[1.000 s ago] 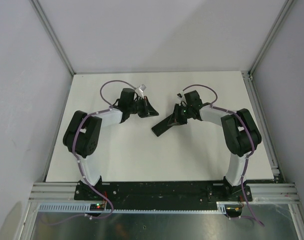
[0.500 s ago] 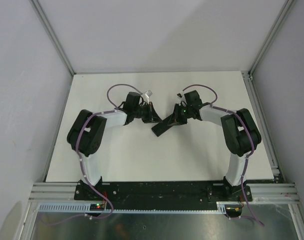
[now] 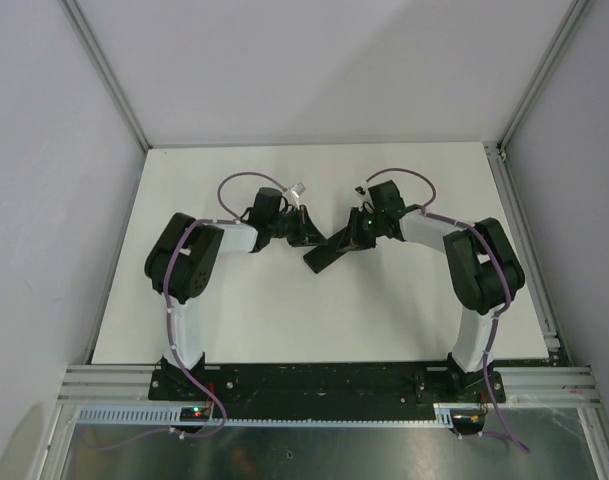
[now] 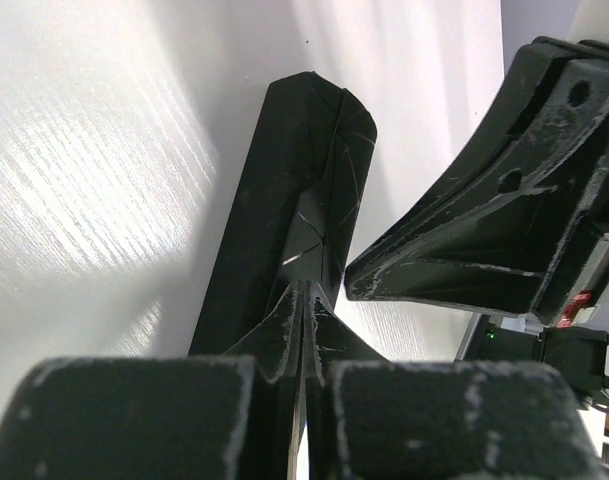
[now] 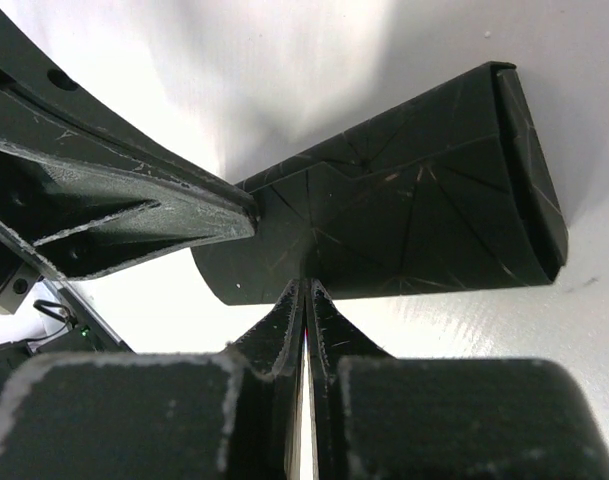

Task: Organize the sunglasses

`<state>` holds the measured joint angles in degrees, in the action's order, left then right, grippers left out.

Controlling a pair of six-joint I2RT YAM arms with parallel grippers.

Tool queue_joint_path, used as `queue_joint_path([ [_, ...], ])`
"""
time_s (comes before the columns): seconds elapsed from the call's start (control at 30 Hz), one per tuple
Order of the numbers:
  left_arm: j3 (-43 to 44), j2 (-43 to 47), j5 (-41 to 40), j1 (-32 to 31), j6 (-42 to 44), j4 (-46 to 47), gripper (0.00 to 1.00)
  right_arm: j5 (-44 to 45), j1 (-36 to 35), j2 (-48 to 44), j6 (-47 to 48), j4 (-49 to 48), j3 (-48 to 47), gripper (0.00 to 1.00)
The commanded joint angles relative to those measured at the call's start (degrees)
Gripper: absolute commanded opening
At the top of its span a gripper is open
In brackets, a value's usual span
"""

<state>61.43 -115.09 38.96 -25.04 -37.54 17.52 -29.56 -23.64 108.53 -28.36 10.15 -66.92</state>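
Note:
No sunglasses show in any view. A flat black folding case (image 3: pixel 322 258) lies at mid-table, also clear in the left wrist view (image 4: pixel 284 190) and the right wrist view (image 5: pixel 424 190). My right gripper (image 3: pixel 348 240) is shut, its tips (image 5: pixel 304 287) at the case's near edge. My left gripper (image 3: pixel 312 238) is shut too, and its tips (image 4: pixel 304 290) rest on the case's end flap with nothing seen between them. The two grippers almost meet over the case's far end.
The white table (image 3: pixel 284 310) is bounded by aluminium rails and grey walls. The right gripper's fingers (image 4: pixel 484 230) fill the right of the left wrist view. The left gripper's fingers (image 5: pixel 104 200) fill the left of the right wrist view.
My left arm swung right toward the case, and its gripper stayed shut. The right gripper and the case stayed where they were.

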Motion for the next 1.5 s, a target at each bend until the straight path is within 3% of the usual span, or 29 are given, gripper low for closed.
queue_joint_path([
  [0.0, -2.7, -1.7, -7.0, -0.5, 2.6, -4.3, 0.00, 1.8, 0.4, -5.9, 1.4, 1.0, -2.0, 0.04],
  [0.3, -2.8, -1.3, -7.1, -0.6, 2.7, -4.3, 0.00, 0.5, 0.6, -10.1, 1.2, -3.3, -1.6, 0.00],
  [0.67, -2.3, -1.4, -6.8, -0.7, 2.6, -4.3, 0.00, 2.9, 2.1, 7.0, -0.3, -5.4, 2.2, 0.00],
  [1.23, -2.0, -0.9, -7.0, -0.7, 2.7, -4.4, 0.00, 3.5, 1.1, -16.8, 3.3, -1.3, -2.5, 0.00],
  [1.37, -1.9, -0.8, -7.0, -0.7, 2.7, -4.4, 0.00, 6.4, -0.1, -15.8, 4.6, 0.6, -2.5, 0.00],
  [1.47, -1.8, -0.7, -7.0, -0.7, 2.7, -4.5, 0.00, 9.4, -1.0, -8.3, 4.9, 2.6, -2.5, 0.00],
])
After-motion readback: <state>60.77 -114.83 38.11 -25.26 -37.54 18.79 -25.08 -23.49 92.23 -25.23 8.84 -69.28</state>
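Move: The closed black sunglasses case lies between the two hands, both with shut fingertips on its top. From the right hand its middle is about 2 cm left, 1 cm back and 2 cm lower; its far right end is some 4 cm ahead and 4 cm to the right. From the left hand the case's middle is about 2 cm right, 1 cm back and 2 cm below. Straight up off the case goes the right hand, nearly 7 cm, then down again to its old height about 2 cm farther forward, over the case; after a short stay there it rises some 13 cm clear, its shut fingertips swinging forward about 20 degrees. The left hand stays put, closed tips still resting on the case's flap. ##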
